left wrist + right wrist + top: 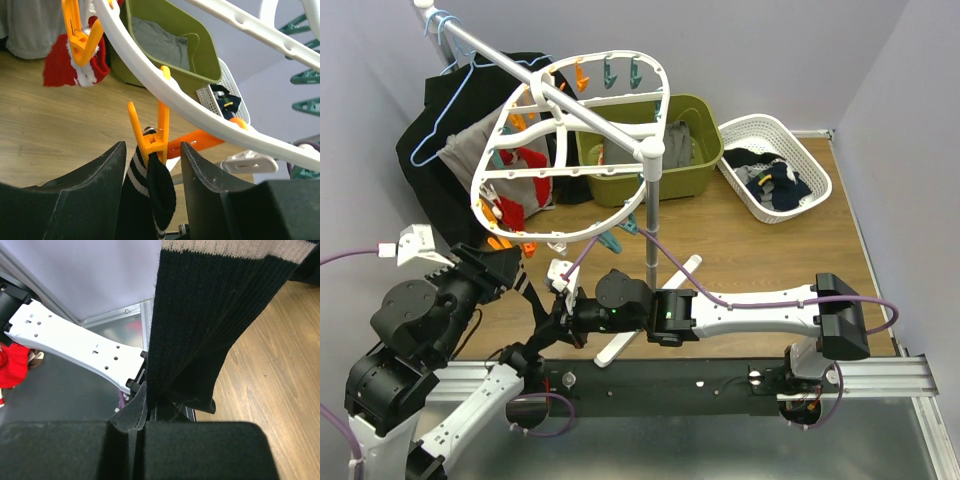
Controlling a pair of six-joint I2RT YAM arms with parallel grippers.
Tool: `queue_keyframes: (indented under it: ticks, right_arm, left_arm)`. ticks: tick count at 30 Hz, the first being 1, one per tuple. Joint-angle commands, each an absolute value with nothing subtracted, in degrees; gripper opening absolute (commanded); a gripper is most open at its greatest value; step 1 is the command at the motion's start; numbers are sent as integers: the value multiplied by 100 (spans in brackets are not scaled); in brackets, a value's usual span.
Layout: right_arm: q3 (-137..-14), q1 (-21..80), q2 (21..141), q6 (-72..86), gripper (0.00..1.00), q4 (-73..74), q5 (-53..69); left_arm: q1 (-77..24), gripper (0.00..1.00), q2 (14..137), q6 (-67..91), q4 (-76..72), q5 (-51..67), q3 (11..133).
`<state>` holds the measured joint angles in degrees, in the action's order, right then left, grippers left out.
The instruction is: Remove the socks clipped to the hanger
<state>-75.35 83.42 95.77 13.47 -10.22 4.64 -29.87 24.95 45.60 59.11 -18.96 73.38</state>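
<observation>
The white lattice hanger [570,150] hangs from a metal rail, ringed with orange and teal pegs. A black sock with white stripes [150,195] dangles from an orange peg [150,137] on the rim. My left gripper [152,150] is open, one finger on each side of that peg and sock, touching neither. My right gripper [145,395] is shut on the lower part of the same black sock [200,325], reaching in from the right [552,312]. A red sock with white trim [75,65] hangs from another orange peg further along the rim.
A green bin [695,110] holding grey cloth stands behind the hanger, and a white basket [800,150] with dark socks sits to its right. A black garment [430,170] on a light-blue wire hanger hangs at the left. The stand's pole [653,220] rises beside my right arm.
</observation>
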Motion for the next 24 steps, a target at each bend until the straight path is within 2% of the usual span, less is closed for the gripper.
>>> queue_keyframes:
  ticks: [1, 12, 15, 16, 20, 21, 24]
  right_arm:
    - [-7462, 8358, 9501, 1380, 1, -1072, 580]
    - [-7409, 8358, 9457, 1397, 1, -1046, 624]
    - [-7400, 8350, 9466, 1406, 1, -994, 642]
    - [-7400, 8358, 9466, 1398, 1, -932, 642]
    - [-7191, 8358, 9413, 1502, 1, -905, 537]
    - [-7146, 8358, 9413, 1546, 1, -923, 519]
    - [-7023, 8358, 9457, 1687, 1, -914, 545]
  left_arm:
    - [-3015, 55, 2645, 4895, 5792, -2425, 7321]
    - [-3015, 41, 2953, 4782, 5125, -2856, 7190]
    - [-3015, 31, 3006, 4702, 5010, -2830, 7181]
    - [-3015, 22, 3006, 4633, 4992, -2821, 7189]
    - [-3006, 3, 2980, 4466, 4957, -2821, 7294]
    - [-3015, 0, 2962, 4395, 4940, -2760, 7330]
    - [-3015, 0, 2848, 4228, 4887, -2628, 7444]
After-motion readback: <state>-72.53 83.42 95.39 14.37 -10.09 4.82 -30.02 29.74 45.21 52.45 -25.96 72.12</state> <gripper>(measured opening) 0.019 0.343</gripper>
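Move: From the left gripper, the orange clip pinching the striped black sock is about 4 cm straight ahead, at finger height. The next orange clip on the rim stands some 6 cm to the right of it and 1 cm nearer; the orange clip with the red-and-white sock is about 4 cm to the left of it and 5 cm farther out. From the right gripper the sock's clip is roughly 14 cm ahead, 6 cm left and 10 cm higher. Bring the left gripper about 3.5 cm forward onto the orange clip, yawing slightly counter-clockwise and closing the half-open fingers to pinch the clip's two handles together. Keep the right gripper shut on the black sock, holding still at first, then lower it about 2 cm just at the end, away from the clip. ##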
